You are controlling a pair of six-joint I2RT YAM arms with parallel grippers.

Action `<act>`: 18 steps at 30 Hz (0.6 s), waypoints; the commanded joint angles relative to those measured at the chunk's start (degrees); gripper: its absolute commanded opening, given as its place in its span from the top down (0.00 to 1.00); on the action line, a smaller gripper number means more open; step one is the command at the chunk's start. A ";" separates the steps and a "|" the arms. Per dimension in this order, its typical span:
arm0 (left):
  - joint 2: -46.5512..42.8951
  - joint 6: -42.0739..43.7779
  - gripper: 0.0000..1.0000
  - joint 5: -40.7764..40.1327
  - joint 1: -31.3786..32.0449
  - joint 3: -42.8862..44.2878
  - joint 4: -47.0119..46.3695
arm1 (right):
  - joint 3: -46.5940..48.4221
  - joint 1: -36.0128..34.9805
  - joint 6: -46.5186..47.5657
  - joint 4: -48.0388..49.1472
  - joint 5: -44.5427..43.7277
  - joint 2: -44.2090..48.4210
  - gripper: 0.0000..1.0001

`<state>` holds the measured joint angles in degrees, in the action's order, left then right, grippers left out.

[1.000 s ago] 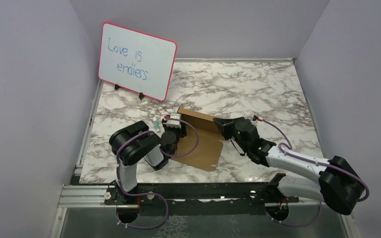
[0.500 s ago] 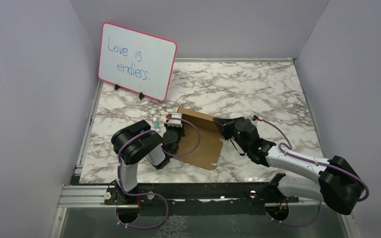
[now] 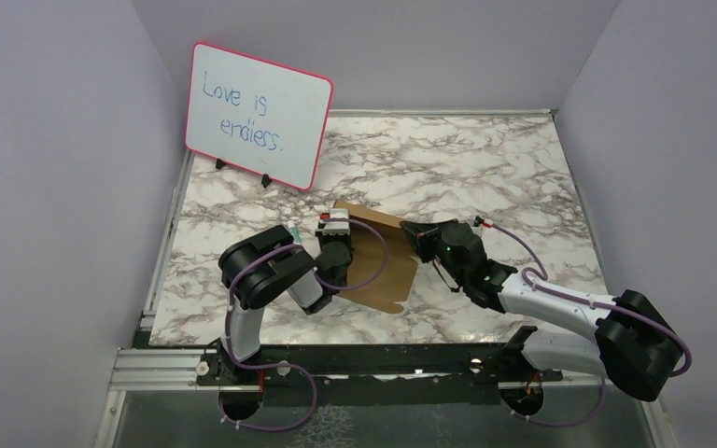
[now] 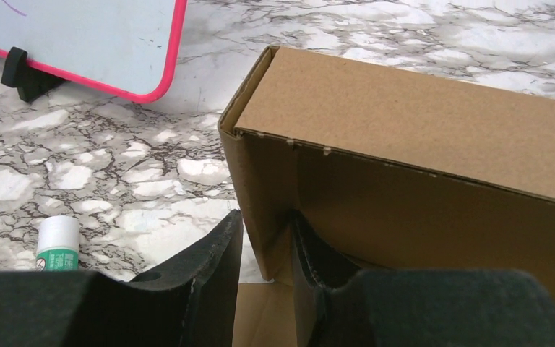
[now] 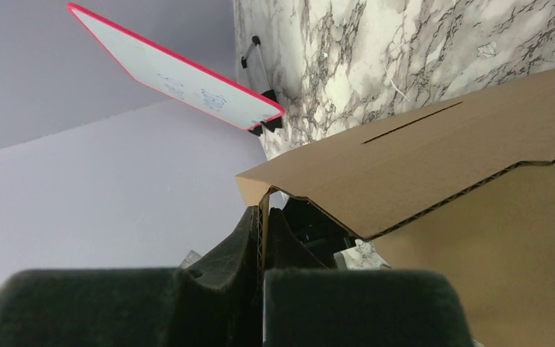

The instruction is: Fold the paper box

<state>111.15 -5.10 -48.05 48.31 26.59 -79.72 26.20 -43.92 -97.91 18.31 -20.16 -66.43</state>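
Note:
The paper box [image 3: 385, 268] is brown cardboard, partly folded, lying mid-table between the two arms. In the left wrist view its far wall [image 4: 405, 123] stands upright, with a side wall turned up at the left corner. My left gripper [image 3: 338, 245] straddles that side wall, one finger outside and one inside, jaws [image 4: 264, 220] slightly open around the cardboard. My right gripper [image 3: 413, 233] is at the box's right side, shut on the edge of a raised flap [image 5: 433, 159]; the corrugated edge is pinched between its fingers [image 5: 264, 210].
A pink-framed whiteboard [image 3: 257, 117] stands at the back left on black feet. A small white and green glue stick [image 4: 58, 242] lies on the marble table [image 3: 485, 159] just left of the box. Grey walls close in three sides.
My left gripper has narrowed around the box's left wall and shifted right, pushing that side up and inward. The right gripper has held its grip and barely moved.

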 commanded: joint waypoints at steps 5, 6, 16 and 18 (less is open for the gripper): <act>2.43 0.33 0.65 -11.92 0.20 3.20 7.66 | 0.43 -0.48 0.95 -1.52 -0.35 -0.25 0.98; 2.47 -0.02 0.65 -11.78 0.18 3.02 7.70 | 0.44 -0.52 0.99 -1.58 -0.40 -0.28 0.98; -4.01 -3.77 0.46 -2.67 0.27 -2.86 7.28 | 1.28 -0.51 4.74 -2.00 -4.93 0.74 0.68; -6.77 -4.49 0.42 -0.44 0.31 -4.41 7.41 | 1.35 -0.51 5.70 -2.14 -5.53 0.93 0.62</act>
<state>109.89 -7.66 -52.60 48.95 24.58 -72.95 26.20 -44.16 -95.24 17.23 -21.69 -66.41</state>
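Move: Between the left hand's parted fingertips, some 2 cm ahead and 2 cm up, stands the left flap of the box's raised back wall; that wall's middle is about 8 cm to its right and level with it in reach. The glue stick lies roughly 8 cm left and 4 cm back. The right hand pinches the right flap, its middle about 1 cm ahead, 1 cm left and 2 cm below; the wall's middle is some 7 cm left, 3 cm ahead. Opening its fingers by about a quarter of their range, the left hand first stays nearly in place, turning some 5 degrees counter-clockwise, then slips left and down about 2 cm each and back 1.5 to 2 cm, its right finger kept on the inner side of the left flap. The right hand holds still, then opens and lets its pinch on the right flap go, sinking half a centimetre. ##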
